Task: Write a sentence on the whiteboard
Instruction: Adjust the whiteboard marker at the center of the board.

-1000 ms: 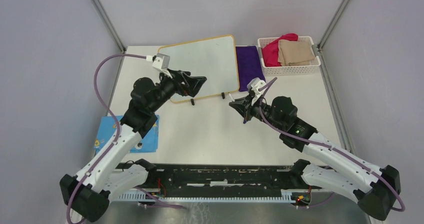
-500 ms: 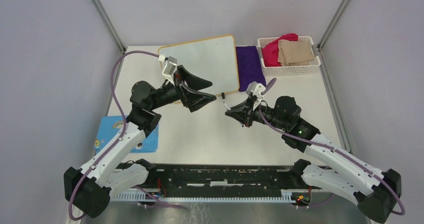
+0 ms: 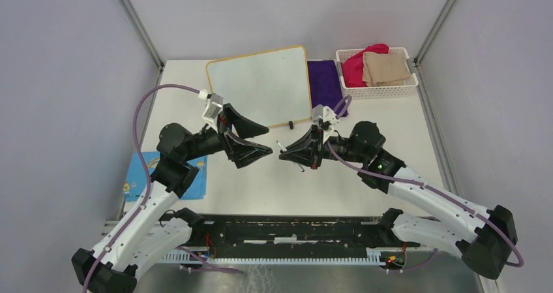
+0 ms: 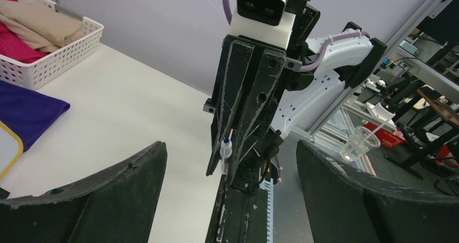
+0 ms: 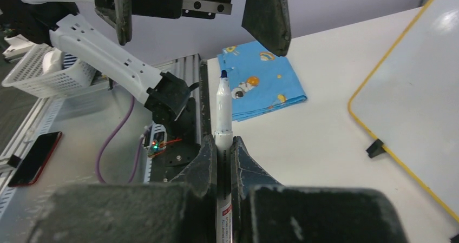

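Note:
The whiteboard [image 3: 261,84] lies flat at the back of the table, tan-framed, its face plain white; no sentence is in view on it. Its edge also appears in the right wrist view [image 5: 422,118]. My right gripper [image 3: 285,154] [image 5: 223,141] is shut on a white marker [image 5: 223,113] [image 3: 280,145], whose uncapped blue tip points at the left arm. My left gripper [image 3: 266,141] [image 4: 230,145] is open, jaws wide, facing the marker [image 4: 225,148] from a short gap away. Both hover over the table's middle, in front of the board.
A folded blue printed cloth lies at the near left. A purple cloth [image 3: 323,87] [image 4: 27,113] sits right of the board. A white basket [image 3: 405,87] [image 4: 48,59] at the back right holds red and tan cloths.
My left gripper swung from the whiteboard's front edge down toward the table's middle. My right gripper moved left with the marker, so the two now face each other closely.

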Action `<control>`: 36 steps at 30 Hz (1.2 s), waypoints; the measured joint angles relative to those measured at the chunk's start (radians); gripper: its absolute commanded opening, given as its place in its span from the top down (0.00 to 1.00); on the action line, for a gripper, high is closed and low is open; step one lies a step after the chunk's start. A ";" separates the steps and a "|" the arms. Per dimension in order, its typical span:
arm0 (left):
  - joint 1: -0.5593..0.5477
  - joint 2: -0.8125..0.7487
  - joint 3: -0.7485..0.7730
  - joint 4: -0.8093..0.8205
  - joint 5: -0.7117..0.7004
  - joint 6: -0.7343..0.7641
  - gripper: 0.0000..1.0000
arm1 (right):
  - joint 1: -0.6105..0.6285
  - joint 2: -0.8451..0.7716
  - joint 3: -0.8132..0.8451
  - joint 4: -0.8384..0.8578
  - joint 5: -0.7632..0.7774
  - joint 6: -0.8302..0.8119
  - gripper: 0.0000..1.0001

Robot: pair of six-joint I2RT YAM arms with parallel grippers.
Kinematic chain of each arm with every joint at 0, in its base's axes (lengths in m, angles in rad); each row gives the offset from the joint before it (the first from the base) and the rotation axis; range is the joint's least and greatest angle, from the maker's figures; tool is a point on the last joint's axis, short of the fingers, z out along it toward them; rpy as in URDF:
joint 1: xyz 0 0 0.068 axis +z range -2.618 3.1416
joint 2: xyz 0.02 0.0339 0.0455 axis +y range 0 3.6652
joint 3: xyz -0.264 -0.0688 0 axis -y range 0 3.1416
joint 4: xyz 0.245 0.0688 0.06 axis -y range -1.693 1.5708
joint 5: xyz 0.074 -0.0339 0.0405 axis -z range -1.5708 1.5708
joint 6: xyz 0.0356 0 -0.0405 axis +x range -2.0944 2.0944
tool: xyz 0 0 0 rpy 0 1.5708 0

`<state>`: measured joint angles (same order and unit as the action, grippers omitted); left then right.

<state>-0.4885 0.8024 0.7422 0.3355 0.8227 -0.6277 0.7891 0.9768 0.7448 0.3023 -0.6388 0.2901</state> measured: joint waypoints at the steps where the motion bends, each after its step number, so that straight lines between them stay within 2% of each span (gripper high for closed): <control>1: 0.000 -0.015 -0.003 -0.015 0.000 0.006 0.07 | 0.013 0.013 0.005 0.005 -0.002 0.004 1.00; 6: 0.000 -0.061 -0.013 -0.071 0.001 0.023 0.11 | 0.077 0.055 0.029 0.028 -0.013 0.014 1.00; 13: -0.002 -0.071 -0.019 -0.118 0.024 0.026 0.16 | 0.089 0.075 0.046 0.060 -0.016 0.029 1.00; 27: -0.058 -0.031 -0.024 -0.125 0.043 0.039 0.41 | 0.095 0.090 0.046 0.064 -0.012 0.032 1.00; 31: -0.079 -0.014 -0.024 -0.125 0.042 0.044 0.55 | 0.095 0.090 0.046 0.063 -0.006 0.031 1.00; 36: -0.092 0.002 -0.024 -0.125 0.035 0.050 0.58 | 0.095 0.092 0.046 0.058 0.001 0.027 1.00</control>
<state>-0.5808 0.8040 0.7181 0.2104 0.8581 -0.5777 0.8841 1.0691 0.7910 0.3599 -0.6380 0.3172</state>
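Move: The marker, uncapped and gripped near its middle by the right fingers with its nib end upward, lies about 5 cm to the right of the open left hand, some 3 cm back and 5 cm below it. From the right hand, the left gripper's open fingers are about 5 cm to the left, 3 cm ahead and 5 cm higher. The whiteboard's middle is roughly 30 cm ahead of the left hand, 2 cm left and 33 cm down. Down and back, about 3 cm each way, then slightly right, the left hand comes in on the marker, its fingers closing from wide open to under half around the nib end. The right hand keeps its grip and brings the marker some 3 cm left and 2 cm back to meet it, then holds nearly still. ##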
